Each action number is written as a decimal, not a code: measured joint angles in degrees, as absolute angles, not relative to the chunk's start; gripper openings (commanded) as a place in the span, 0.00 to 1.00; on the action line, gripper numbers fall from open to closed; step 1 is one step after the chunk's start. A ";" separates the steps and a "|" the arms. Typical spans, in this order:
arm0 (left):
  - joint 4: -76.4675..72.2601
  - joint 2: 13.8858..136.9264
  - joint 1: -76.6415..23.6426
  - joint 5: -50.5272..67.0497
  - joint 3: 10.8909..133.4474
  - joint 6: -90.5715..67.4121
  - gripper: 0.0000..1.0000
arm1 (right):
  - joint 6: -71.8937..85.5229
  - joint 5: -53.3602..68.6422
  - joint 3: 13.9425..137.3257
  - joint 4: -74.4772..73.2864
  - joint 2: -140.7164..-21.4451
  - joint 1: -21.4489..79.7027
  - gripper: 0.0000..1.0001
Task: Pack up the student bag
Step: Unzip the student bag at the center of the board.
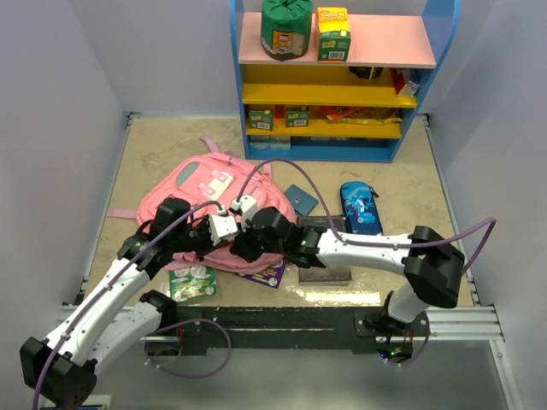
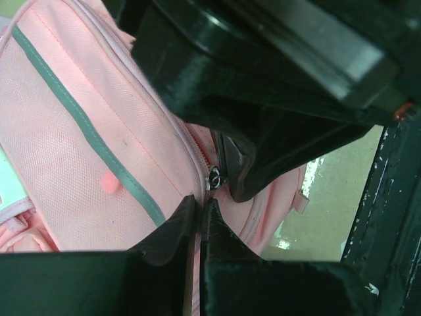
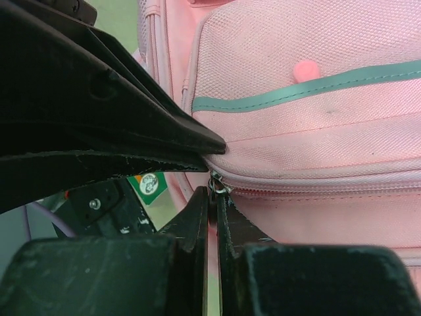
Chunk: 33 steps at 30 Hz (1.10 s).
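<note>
The pink student bag (image 1: pixel 209 192) lies flat on the table at centre left, and both grippers meet at its near edge. In the left wrist view the bag (image 2: pixel 79 131) shows its green stripe. My left gripper (image 2: pixel 198 209) is shut, pinching pink fabric at the zipper seam just below the metal zipper pull (image 2: pixel 215 176). In the right wrist view my right gripper (image 3: pixel 213 201) is shut on that zipper pull (image 3: pixel 218 185) at the end of the bag's (image 3: pixel 309 125) closed zipper line. In the top view the left gripper (image 1: pixel 229 242) and right gripper (image 1: pixel 243 248) almost touch.
A dark-blue pencil case (image 1: pixel 361 207), a small blue notebook (image 1: pixel 301 199) and a grey book (image 1: pixel 325 256) lie right of the bag. A green packet (image 1: pixel 192 282) and a purple book (image 1: pixel 267 275) lie at its near edge. A blue shelf unit (image 1: pixel 333 77) stands at the back.
</note>
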State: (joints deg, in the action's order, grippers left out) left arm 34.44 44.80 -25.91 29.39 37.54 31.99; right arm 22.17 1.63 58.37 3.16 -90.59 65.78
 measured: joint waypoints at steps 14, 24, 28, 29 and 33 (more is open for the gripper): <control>33.76 46.46 -25.91 33.15 43.22 29.69 0.59 | 26.00 -0.51 54.28 8.23 -90.61 67.99 0.24; 25.47 52.12 -25.93 30.72 42.54 24.32 0.58 | 25.45 -2.26 48.97 7.73 -78.85 68.05 0.67; 21.98 55.11 -26.57 30.02 42.30 22.85 0.60 | 25.30 -5.43 47.09 6.70 -67.79 65.56 0.64; 21.43 55.66 -26.83 29.87 42.28 22.74 0.61 | 25.45 -6.15 46.41 6.68 -65.25 63.79 0.64; 20.08 57.87 -28.08 29.89 42.28 22.50 0.78 | 26.04 -10.46 43.51 4.40 -57.71 54.06 0.65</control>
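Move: The right fingers already hold the zip pull at the bag's near right edge; the left fingers pinch the seam beside it, with the pull some 2 cm to their right and 1 cm ahead. The bag's right flap, where the left hand heads, lies about 5 cm ahead, 5 cm right and 3 cm lower. Some 10 cm lower lie the green book, 8 cm left and 9 cm back of the left hand, and the wallet, 18 cm right and 11 cm ahead of the right. Back and down by roughly 1.5 cm, the right hand first draws the pull on along the zip, then opens, lets go and sweeps right about 13 cm, up and somewhat forward off the bag towards the wallet, turning clockwise. Meanwhile the left hand opens off the seam, lifts about 4 cm, then moves forward and right over the flap while sinking again, fingers still open. ##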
